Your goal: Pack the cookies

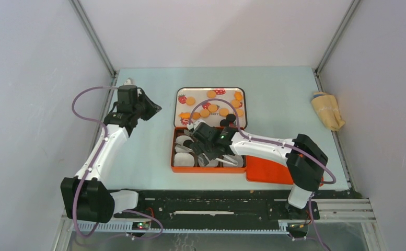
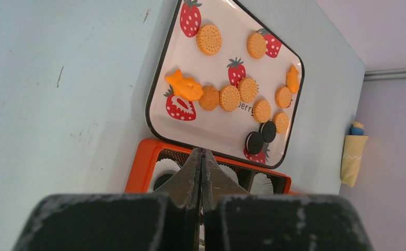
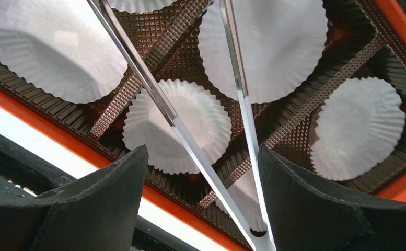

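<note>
Golden cookies and two black ones lie on the strawberry-print tray. Just in front of it sits the orange box, lined with white paper cups. One dark cookie rests in a left cup. My right gripper hovers low over the box. Its fingers stand wide around metal tongs, whose arms are spread with nothing visible between them. My left gripper is shut and empty, above the table left of the tray.
The orange lid lies against the box's right side, under my right arm. A yellow cloth bundle sits at the table's right edge. White walls close in the left, right and back.
</note>
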Robot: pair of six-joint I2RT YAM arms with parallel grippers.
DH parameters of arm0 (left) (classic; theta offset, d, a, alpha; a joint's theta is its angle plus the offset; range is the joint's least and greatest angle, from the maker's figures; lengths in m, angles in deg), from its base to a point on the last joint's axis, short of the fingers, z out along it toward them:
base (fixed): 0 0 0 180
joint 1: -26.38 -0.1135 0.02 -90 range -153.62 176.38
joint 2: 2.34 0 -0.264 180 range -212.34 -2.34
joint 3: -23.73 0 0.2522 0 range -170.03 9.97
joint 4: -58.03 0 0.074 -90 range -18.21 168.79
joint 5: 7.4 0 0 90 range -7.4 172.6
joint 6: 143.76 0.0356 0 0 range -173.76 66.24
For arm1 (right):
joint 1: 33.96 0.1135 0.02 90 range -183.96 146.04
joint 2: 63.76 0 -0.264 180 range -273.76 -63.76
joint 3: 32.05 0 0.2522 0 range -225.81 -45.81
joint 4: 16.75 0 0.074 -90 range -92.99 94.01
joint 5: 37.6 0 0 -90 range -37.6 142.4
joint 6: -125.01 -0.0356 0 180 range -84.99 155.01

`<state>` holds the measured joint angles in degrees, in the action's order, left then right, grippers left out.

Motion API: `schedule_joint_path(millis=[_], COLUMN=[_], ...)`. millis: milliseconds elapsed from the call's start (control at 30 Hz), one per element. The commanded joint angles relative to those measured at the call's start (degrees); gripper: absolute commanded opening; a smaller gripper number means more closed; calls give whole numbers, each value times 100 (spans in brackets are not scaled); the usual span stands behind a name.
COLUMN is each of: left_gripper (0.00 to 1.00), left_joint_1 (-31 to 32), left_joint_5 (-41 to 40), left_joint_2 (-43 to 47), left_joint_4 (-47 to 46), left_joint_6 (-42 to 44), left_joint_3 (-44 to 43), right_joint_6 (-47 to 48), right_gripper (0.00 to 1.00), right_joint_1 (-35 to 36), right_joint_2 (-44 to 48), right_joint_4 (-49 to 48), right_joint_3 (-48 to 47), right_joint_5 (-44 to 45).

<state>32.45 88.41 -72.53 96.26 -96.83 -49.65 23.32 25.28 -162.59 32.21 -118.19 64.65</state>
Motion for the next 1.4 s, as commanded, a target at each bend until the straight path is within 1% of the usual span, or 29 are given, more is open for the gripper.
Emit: schedule_joint_path(millis=[0, 100, 133, 267, 400, 433, 767, 900, 1100, 1233, 1367], left_gripper=[2, 2, 2, 2, 2, 2, 2, 2, 2, 2, 2], left_joint_1=[-15, -19, -16, -9, -11, -12, -11, -13, -9, -11, -10], left_joint_5=[63, 64, 66, 91, 113, 125, 143, 132, 160, 184, 217], left_joint_2=[-53, -86, -95, -125, -144, -144, -104, -93, -73, -72, -58], left_joint_4=[-192, -201, -205, -206, -224, -228, -213, -172, -173, -171, -171], left_joint_6=[132, 136, 139, 158, 150, 150, 175, 194, 185, 184, 206], left_joint_3=[209, 229, 235, 239, 231, 231, 216, 200, 170, 161, 160], right_joint_6=[131, 131, 139, 142, 140, 142, 153, 149, 202, 156, 82], right_gripper=[85, 83, 81, 76, 54, 51, 28, 26, 27, 29, 32], right_joint_1=[-139, -207, -218, -279, -334, -342, -304, -254, -224, -576, -1074], right_joint_2=[-235, -401, -441, -506, -506, -494, 4, 431, 907, 840, 559], right_joint_4=[-319, -366, -386, -383, -378, -368, -362, -292, 27, 209, 328], right_joint_3=[-77, -82, -82, -76, -75, -76, -76, -158, -502, -717, -909], right_joint_5=[-290, -325, -316, -250, -291, -302, -257, -145, 318, 614, 683])
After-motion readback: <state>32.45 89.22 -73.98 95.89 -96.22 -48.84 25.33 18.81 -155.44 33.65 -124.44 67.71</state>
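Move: The tongs lie spread open across the packing box right under my open right hand, their middle about 4 cm below, 2 cm ahead and 1 cm left. The packed dark cookie sits some 4 cm ahead and 7 cm left, 7 cm down. At that same depth, the tray's middle is about 18 cm straight ahead, and the pair of dark cookies on it 13 cm ahead and 7 cm right. From my left hand the tongs are roughly 14 cm back, 15 cm right and 17 cm down. With my right hand I sink about 3 cm and ease a little forward, bringing my open fingers down around the two tong arms, then close to about a third open and pinch the handle. Keeping that grip I lift straight up out of the box, some 12 cm in all, tilting my fingertips outward some 10 degrees, and near the top swing about 4 cm forward and slightly right, bringing the tong tips over the tray. ##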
